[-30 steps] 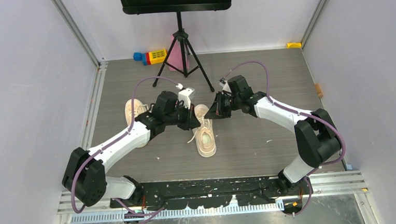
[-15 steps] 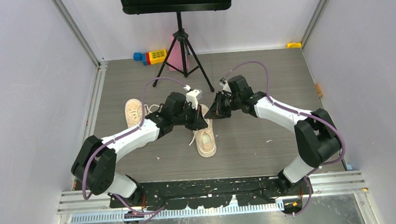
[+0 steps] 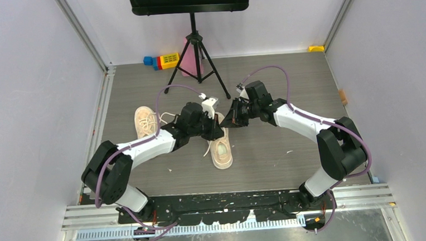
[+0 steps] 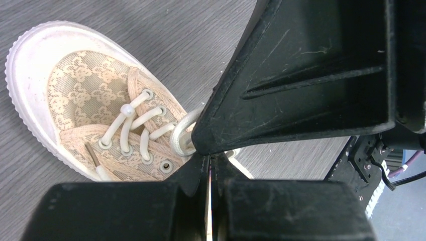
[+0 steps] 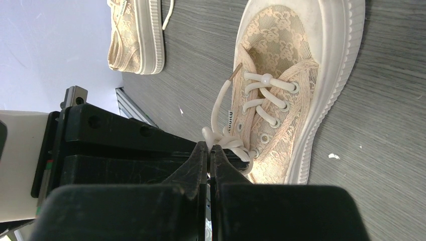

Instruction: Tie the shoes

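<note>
One cream lace-patterned shoe (image 3: 221, 149) lies mid-floor, toe away from the arms. The other shoe (image 3: 144, 121) lies to its left. In the right wrist view my right gripper (image 5: 209, 148) is shut with a bunch of white lace (image 5: 221, 138) pinched at its tips, over the near shoe (image 5: 296, 85). My left gripper (image 4: 210, 158) is shut too, tips against the right gripper's black finger (image 4: 311, 75). A lace loop (image 4: 179, 139) lies just beside them, and I cannot see lace between the left fingers. One lace end (image 5: 235, 70) rests on the shoe's side, by the eyelets. From above, both grippers (image 3: 222, 125) meet over the shoe's toe end.
A black tripod stand (image 3: 195, 54) rises behind the shoes. Coloured blocks (image 3: 162, 61) and a pink object (image 3: 187, 60) sit by the back wall. A loose lace strand (image 3: 206, 150) trails on the floor left of the middle shoe. Metal rails edge the floor.
My left arm has shifted slightly right, uncovering more of the left shoe and bringing its gripper closer to the right gripper over the middle shoe. The right arm has stayed put.
</note>
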Robot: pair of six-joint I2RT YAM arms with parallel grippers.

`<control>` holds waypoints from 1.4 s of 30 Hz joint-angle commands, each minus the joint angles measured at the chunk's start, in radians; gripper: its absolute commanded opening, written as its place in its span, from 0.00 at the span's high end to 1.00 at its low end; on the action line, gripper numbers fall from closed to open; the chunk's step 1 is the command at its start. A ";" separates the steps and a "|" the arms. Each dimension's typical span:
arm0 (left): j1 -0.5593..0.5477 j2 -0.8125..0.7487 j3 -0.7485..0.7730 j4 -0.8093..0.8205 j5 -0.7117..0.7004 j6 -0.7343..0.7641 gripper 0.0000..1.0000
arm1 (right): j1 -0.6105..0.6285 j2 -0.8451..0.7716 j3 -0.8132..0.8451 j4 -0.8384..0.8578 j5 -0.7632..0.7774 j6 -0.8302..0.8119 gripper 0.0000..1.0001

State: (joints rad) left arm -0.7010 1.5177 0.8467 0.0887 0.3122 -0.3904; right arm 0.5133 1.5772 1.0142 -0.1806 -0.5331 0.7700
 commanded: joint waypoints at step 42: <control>0.036 0.129 -0.097 0.292 0.251 -0.080 1.00 | -0.002 -0.068 -0.011 -0.043 0.206 0.090 0.73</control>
State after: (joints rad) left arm -0.6655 1.6547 0.7605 0.3477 0.5396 -0.4690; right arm 0.5133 1.5265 0.9535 -0.2146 -0.3523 0.8913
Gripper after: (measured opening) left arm 0.009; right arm 0.254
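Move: The left fingers are shut inside a turn of lace. The lace pinched by the right hand is about 2 cm ahead of and 2 cm above them; the shoe's lacing is some 3 cm ahead, 1 cm left and 6 cm below. From the right hand, the left fingertips are about 2 cm back and 2 cm lower, the lacing about 8 cm below and 1 cm left, and the other shoe some 30 cm left, level fore and aft, 10 cm below. With the lace still looped round its shut tips, the left hand sinks about 3 cm towards the shoe, first easing right, then slightly back, tilting about 10 degrees. The right hand keeps its pinch on the lace while shifting some 2.5 cm right and nearly 2 cm down, turning about 12 degrees clockwise; towards the end its fingers part about a quarter and release the pinch. ##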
